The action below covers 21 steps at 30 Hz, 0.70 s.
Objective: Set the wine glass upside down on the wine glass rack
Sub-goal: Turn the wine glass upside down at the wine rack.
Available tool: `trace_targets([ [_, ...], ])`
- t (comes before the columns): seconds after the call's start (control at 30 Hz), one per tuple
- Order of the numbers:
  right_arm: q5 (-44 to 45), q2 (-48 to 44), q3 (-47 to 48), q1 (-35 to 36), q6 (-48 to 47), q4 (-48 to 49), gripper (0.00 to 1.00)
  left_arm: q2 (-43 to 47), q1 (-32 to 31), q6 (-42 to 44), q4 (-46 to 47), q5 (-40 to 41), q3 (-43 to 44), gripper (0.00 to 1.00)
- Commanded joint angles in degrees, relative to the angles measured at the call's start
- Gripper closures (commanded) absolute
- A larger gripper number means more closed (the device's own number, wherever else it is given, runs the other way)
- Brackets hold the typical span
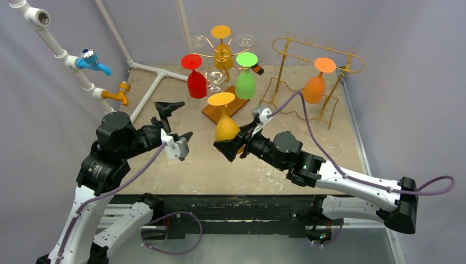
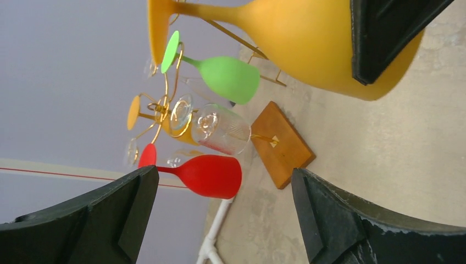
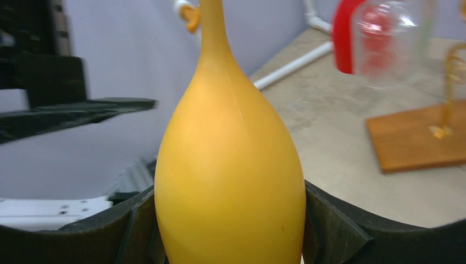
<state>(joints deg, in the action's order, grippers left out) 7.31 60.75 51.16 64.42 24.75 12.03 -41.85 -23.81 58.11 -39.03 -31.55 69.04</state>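
Note:
A yellow wine glass (image 1: 226,127) hangs upside down, foot up, over the middle of the table. My right gripper (image 1: 236,141) is shut on its bowl (image 3: 231,165), one finger pressed to each side. My left gripper (image 1: 175,122) stands open just left of the glass, nothing between its fingers (image 2: 329,214); the glass (image 2: 286,38) fills the top of the left wrist view. Behind it is a gold tree rack (image 1: 222,55) on a wooden base (image 1: 237,104), holding red (image 1: 196,82), green (image 1: 245,82), yellow and clear glasses. A gold wire rack (image 1: 286,55) at the back right holds an orange glass (image 1: 314,88).
White pipes run along the left wall, with a blue tap (image 1: 93,61) and an orange tap (image 1: 118,94). Another white pipe (image 1: 148,93) lies on the table's back left. Purple walls close in the back and sides.

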Motion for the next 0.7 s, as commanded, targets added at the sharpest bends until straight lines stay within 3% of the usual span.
trace_targets([
  [0.0, 17.96, -5.25, -6.49, -1.61, -4.72, -0.87, 0.27, -1.76, -0.18, -10.52, -1.7, -2.55, 3.38, 0.0],
  [0.13, 24.1, -11.29, -13.1, -7.18, -4.16, -0.11, 0.27, -2.06, -0.18, -14.75, -1.43, -3.16, 3.94, 0.0],
  [0.33, 24.31, -17.56, -18.7, -18.95, -5.03, 2.47, 0.28, -2.94, -0.18, -20.35, 1.7, -0.41, 4.5, 0.0],
  [0.47, 22.0, -16.32, -18.05, -23.81, -7.49, 4.22, 0.27, -5.51, -0.18, -26.57, 2.49, 0.2, 5.47, 0.0],
  [0.67, 17.1, -10.37, -15.59, -31.21, -7.44, 7.57, 0.27, -6.86, -0.18, -29.34, 4.03, 0.26, 3.71, 0.0],
])
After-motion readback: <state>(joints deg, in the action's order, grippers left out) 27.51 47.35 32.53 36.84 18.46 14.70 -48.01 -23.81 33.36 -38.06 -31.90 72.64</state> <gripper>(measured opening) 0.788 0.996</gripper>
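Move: The right hand holds the yellow wine glass by its bowl, foot up. The open front edge of the long gold rack lies about 22 cm ahead, 23 cm to the right and some 5 cm above. The orange glass hangs there about 20 cm ahead and 31 cm right, roughly level; the green glass is about 23 cm ahead, 8 cm right and slightly lower. From the left hand, that rack edge is some 20 cm ahead, 34 cm right and slightly above. Keeping its grip on the bowl of the upside-down yellow glass, the right hand swings it quickly right and forward towards the long gold rack, about 21 cm right and 13 cm forward, sinking some 7 cm mostly in the first half while turning about 50 degrees clockwise, so that its fingers end up pointing almost straight ahead. The left hand, already clear of the glass, keeps its fingers wide open, drifts about 2 cm, mainly right, and rolls some 25 degrees about its own fingers. ##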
